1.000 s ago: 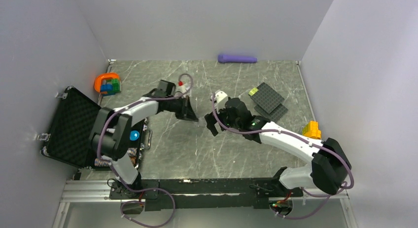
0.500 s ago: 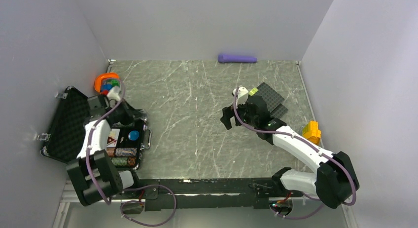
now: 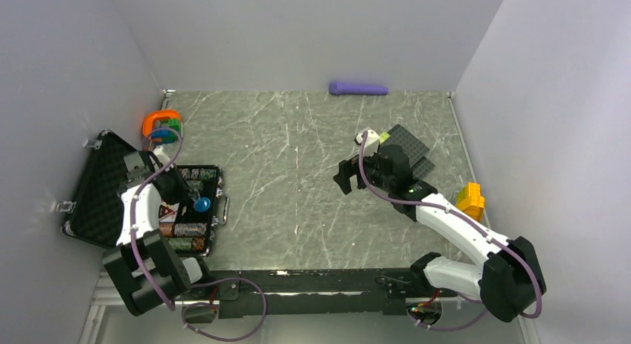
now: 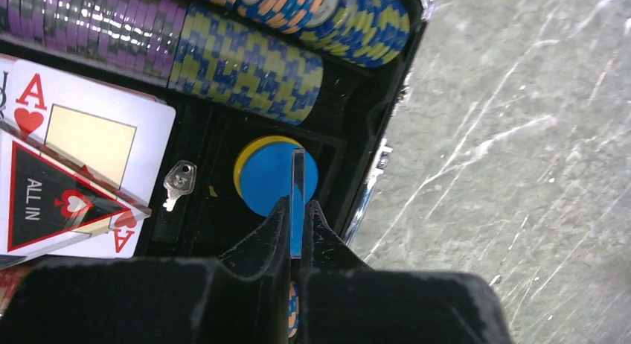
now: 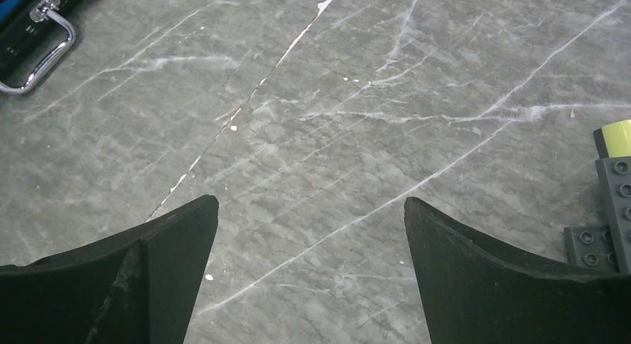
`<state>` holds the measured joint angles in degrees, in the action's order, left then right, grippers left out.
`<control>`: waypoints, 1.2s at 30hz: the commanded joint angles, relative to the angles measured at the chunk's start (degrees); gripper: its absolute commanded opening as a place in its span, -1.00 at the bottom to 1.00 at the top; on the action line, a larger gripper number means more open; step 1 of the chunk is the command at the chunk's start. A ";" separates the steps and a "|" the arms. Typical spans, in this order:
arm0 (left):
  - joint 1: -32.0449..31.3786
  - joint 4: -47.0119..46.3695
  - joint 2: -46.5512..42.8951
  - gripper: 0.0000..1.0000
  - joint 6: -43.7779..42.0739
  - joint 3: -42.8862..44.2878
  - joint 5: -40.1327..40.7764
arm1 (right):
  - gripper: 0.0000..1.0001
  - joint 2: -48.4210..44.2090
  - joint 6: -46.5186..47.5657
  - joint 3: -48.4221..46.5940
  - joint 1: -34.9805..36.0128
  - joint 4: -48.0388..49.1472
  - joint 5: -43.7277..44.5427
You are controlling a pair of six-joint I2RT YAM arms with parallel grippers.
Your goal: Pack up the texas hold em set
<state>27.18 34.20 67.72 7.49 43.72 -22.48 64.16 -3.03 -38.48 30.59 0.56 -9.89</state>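
The black case (image 3: 104, 184) lies open at the left with its foam lid back and its chrome handle (image 3: 223, 208) toward the table's middle. Its tray holds striped chip stacks (image 4: 245, 65), an ace card (image 4: 89, 135), a red-edged black "ALL IN" triangle (image 4: 52, 202), a small key (image 4: 178, 182) and a blue disc (image 4: 260, 180) lying on a yellow one. My left gripper (image 4: 297, 210) hangs over that disc (image 3: 202, 205), shut on a thin clear-bluish flat piece (image 4: 298, 173) seen edge-on. My right gripper (image 3: 344, 179) is open over bare table, nothing between its fingers (image 5: 178, 232).
An orange ring toy (image 3: 162, 125) with coloured blocks sits behind the case. Black studded plates (image 3: 408, 147) with a lime block (image 3: 382, 138) lie just behind the right gripper. A yellow block (image 3: 469, 196) is at the right and a purple cylinder (image 3: 359, 88) by the back wall.
My left arm swung from the table's middle back over the case tray, still shut on the thin piece. The right gripper drew back to the right, open throughout.
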 commanded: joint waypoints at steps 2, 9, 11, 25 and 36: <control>0.13 1.56 2.46 -1.00 -2.04 2.42 2.49 | 0.98 -2.10 -0.34 0.30 -0.36 3.31 -1.16; 0.11 1.50 5.61 -1.00 -2.52 2.36 -1.65 | 0.98 -2.06 -0.18 0.23 -0.44 2.85 -0.91; 0.15 1.41 6.38 -1.00 -2.58 2.18 -2.91 | 0.98 -1.96 -0.17 0.17 -0.45 2.74 -0.79; 0.15 1.59 9.23 -0.49 -1.74 2.20 -2.96 | 0.98 -1.77 -0.01 0.09 -0.47 2.37 -0.74; 0.14 1.63 8.63 0.08 -0.80 1.93 -0.79 | 0.98 -1.45 0.04 -0.01 -0.44 2.36 -0.83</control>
<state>27.18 35.42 77.47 6.70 44.05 -24.32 63.48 -3.03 -38.11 30.39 0.51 -10.15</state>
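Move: The blue and yellow discs, on which the clear DEALER button pinched in the left hand is to go, lie in the open case about 5 cm below this hand, 2 cm ahead and 1 cm to its left. The key sits roughly 5 cm left of the discs and 2 cm nearer the base, the ace cards some 10 cm left and 2 cm nearer. A blue-green chip roll lies about 5 cm beyond them and 3 cm left. From the right hand the discs are some 43 cm left, 5 cm back and 11 cm below. The DEALER button, already held on edge between the closed left fingers, is lowered about 3.5 cm towards the blue and yellow discs, with a slight drift back and then to the right as the wrist tips down nearly 10 degrees. Once nearly down, the fingers open to about half and release their pinch on the button. ##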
